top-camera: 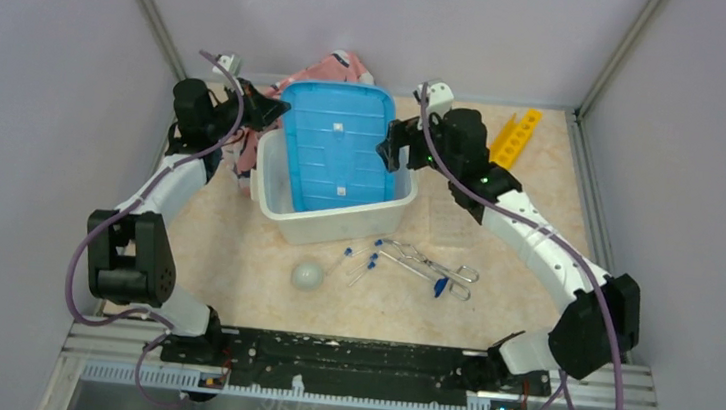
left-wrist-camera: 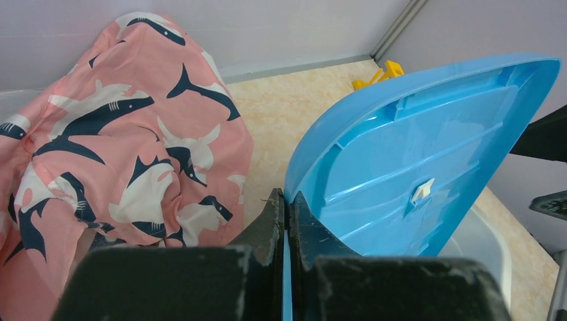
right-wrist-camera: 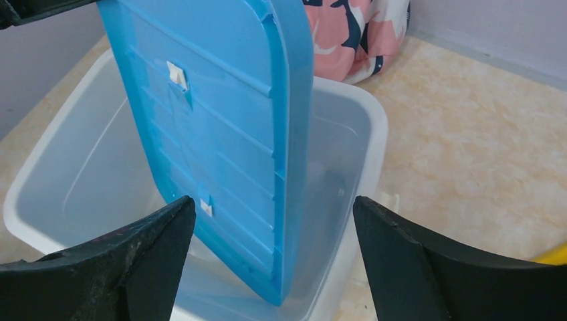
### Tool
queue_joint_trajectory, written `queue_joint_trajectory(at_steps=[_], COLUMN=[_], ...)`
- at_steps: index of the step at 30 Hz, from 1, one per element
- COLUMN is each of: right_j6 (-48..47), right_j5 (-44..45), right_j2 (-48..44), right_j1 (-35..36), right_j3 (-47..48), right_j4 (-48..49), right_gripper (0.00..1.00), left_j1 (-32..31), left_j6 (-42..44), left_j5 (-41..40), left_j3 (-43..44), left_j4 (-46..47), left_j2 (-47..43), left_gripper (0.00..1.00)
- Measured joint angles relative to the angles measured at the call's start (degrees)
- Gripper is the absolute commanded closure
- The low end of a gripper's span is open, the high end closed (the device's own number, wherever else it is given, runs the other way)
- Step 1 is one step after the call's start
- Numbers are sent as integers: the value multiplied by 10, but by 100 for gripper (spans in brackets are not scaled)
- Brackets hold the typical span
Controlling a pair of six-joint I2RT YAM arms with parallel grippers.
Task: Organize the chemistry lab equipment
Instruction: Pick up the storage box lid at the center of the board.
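Observation:
My left gripper [left-wrist-camera: 286, 200] is shut on the left rim of the blue lid [top-camera: 334, 147], which is tilted up over the white bin [top-camera: 332, 224]. In the left wrist view the lid [left-wrist-camera: 428, 154] stands on edge. My right gripper [right-wrist-camera: 274, 214] is open, its fingers on either side of the lid's right edge [right-wrist-camera: 294, 134] without touching. In front of the bin lie the silver tongs [top-camera: 425, 265], thin tubes with blue caps [top-camera: 366, 262] and the whitish ball [top-camera: 308, 276]. The yellow rack [top-camera: 515, 137] lies at the back right.
The pink shark-patterned cloth [top-camera: 327, 71] is bunched behind and left of the bin, and fills the left of the left wrist view [left-wrist-camera: 114, 147]. Grey walls close in three sides.

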Motion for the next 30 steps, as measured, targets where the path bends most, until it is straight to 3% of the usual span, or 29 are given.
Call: queue_joint_trajectory(at_steps=[7, 13, 20, 26, 30], right_j6=[-10, 3, 41, 78, 107], right_j5=[-48, -138, -268, -370, -410], right_j2=[64, 99, 138, 187, 212], right_j1=[-8, -40, -81, -104, -110], right_j3=[1, 1, 21, 50, 57], right_j4=[48, 116, 193, 238, 279], right_gripper=[15, 27, 61, 100, 100], left_j1=[0, 0, 0, 1, 2], left_j6=[0, 0, -2, -13, -17], left_j5=[11, 19, 28, 32, 33], left_j3=[0, 0, 0, 0, 2], left_j4=[9, 14, 20, 20, 20], left_j2=[0, -1, -1, -1, -1], left_gripper=[100, 100, 94, 69, 62])
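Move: My left hand holds the storage box lid by its left edge, with the lid's middle about 6 cm back, 9 cm right and 8 cm below. From my open, empty right hand, the lid's middle is level fore and aft, some 11 cm left and 7 cm lower. The storage box's middle is about 6 cm back, 11 cm left and 20 cm below my right hand, and the pink cloth roughly 9 cm ahead, 19 cm left and 24 cm below. I bring my right hand forward and left about 7 cm to the lid's right edge, dipping some 3 cm and coming back up, while it turns counter-clockwise nearly 30 degrees and rolls its left side up. Its fingers close and pinch that edge. My left hand stays almost in place and, late on, partly opens around the left edge. ##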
